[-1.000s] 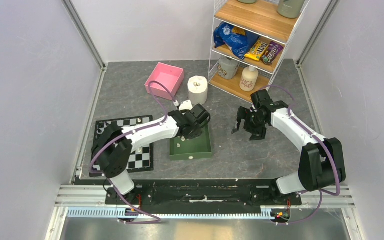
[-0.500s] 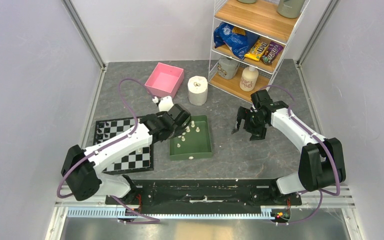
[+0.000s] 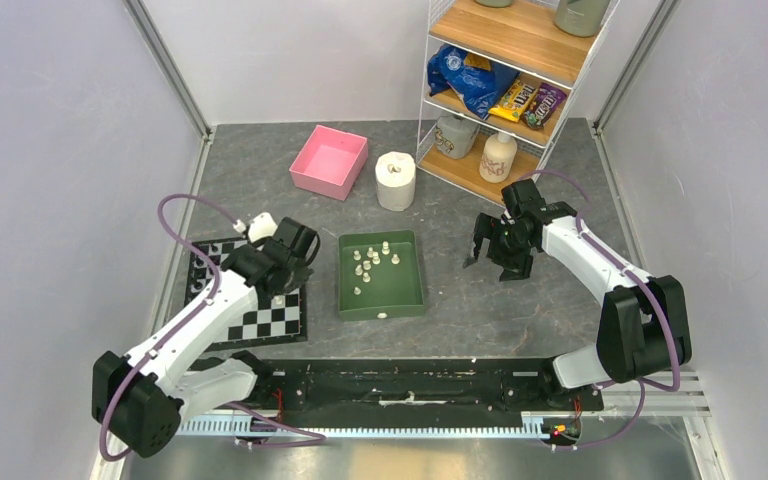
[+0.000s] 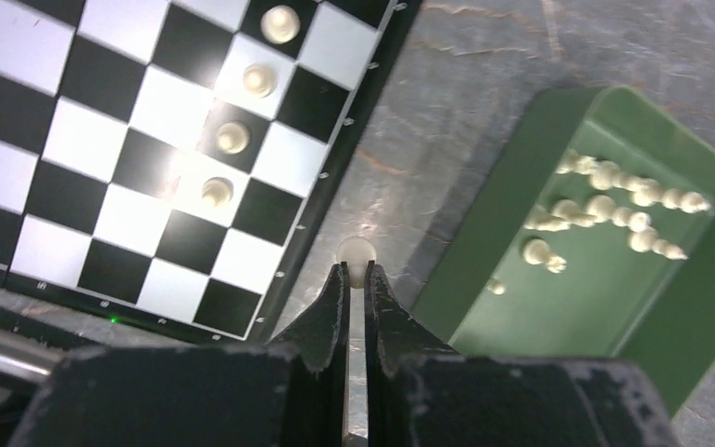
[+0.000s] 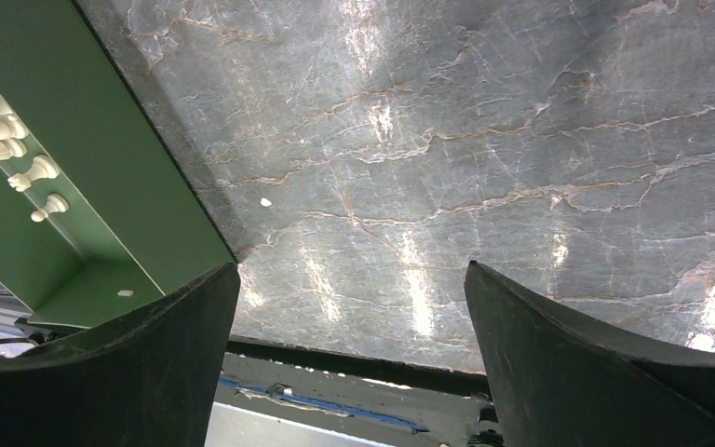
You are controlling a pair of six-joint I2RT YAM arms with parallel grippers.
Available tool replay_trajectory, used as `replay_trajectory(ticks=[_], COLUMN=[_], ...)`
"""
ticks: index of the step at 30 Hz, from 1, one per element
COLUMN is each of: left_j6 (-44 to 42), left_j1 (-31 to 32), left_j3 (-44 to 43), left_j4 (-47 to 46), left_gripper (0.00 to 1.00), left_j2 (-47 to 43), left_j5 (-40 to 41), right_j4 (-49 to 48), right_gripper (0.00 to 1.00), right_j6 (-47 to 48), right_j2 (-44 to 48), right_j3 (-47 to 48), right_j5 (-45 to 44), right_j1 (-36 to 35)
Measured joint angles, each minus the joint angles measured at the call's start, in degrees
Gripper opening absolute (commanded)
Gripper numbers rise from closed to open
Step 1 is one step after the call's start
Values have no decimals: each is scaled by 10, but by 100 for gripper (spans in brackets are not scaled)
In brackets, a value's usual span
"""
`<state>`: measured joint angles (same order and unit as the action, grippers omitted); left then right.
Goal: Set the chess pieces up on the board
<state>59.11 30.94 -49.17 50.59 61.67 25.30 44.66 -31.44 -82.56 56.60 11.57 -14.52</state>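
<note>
My left gripper is shut on a small cream chess piece. It hangs over the grey table between the board's right border and the green tray. Several cream pieces stand in a line on the board's squares, and several more lie in the tray. From above, the left gripper sits at the right edge of the board. My right gripper stands open and empty over bare table, right of the tray.
A pink box and a white paper roll stand behind the tray. A wire shelf rack with snacks and bottles is at the back right. The black base rail runs along the near edge.
My left arm has swung left from over the green tray to the board's right edge, with a piece in its jaws. The right arm has not moved.
</note>
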Motion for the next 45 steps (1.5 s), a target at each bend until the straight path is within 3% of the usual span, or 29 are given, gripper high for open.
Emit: replay_trajectory(ticks=[12, 32, 39, 42, 45], left_j6=[97, 104, 103, 103, 103], left_j1=[-86, -129, -129, -129, -129], left_j3=[120, 166, 162, 160, 160], left_j4=[37, 14, 13, 15, 16], left_gripper=[2, 2, 15, 29, 32], left_j2=[-75, -50, -38, -35, -33], left_j5=[-6, -24, -24, -23, -28], right_j4=[-1, 0, 0, 0, 0], right_gripper=[99, 99, 99, 99, 99], right_j6=[0, 0, 0, 0, 0], right_j2=[0, -1, -1, -1, -1], right_j3=[-4, -8, -8, -8, -8], right_j5=[0, 0, 0, 0, 0], right_j1=[0, 0, 0, 0, 0])
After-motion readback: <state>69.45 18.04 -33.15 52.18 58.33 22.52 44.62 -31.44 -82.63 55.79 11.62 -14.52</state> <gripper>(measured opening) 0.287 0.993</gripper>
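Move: The left hand already holds a pawn; its empty dark square lies about 6 cm back, 6 cm to the left and some 11 cm below. The nearest standing pawn is one square farther out from that square, about 3 cm. The board's near right corner is roughly 11 cm straight back from the hand. The green tray's middle lies some 18 cm to the right and 4 cm ahead. From the idle right hand, the square is about 53 cm left and 8 cm back. Down, left and back together, the left hand swings the held pawn in over the board's near right part, quickly at first, then easing into a slow, nearly straight descent, about 8 cm down in all. The wrist turns some 20 degrees counter-clockwise and tips the fingers steeper; once the hand has stopped at the square, the fingers begin to part around the pawn's head. ##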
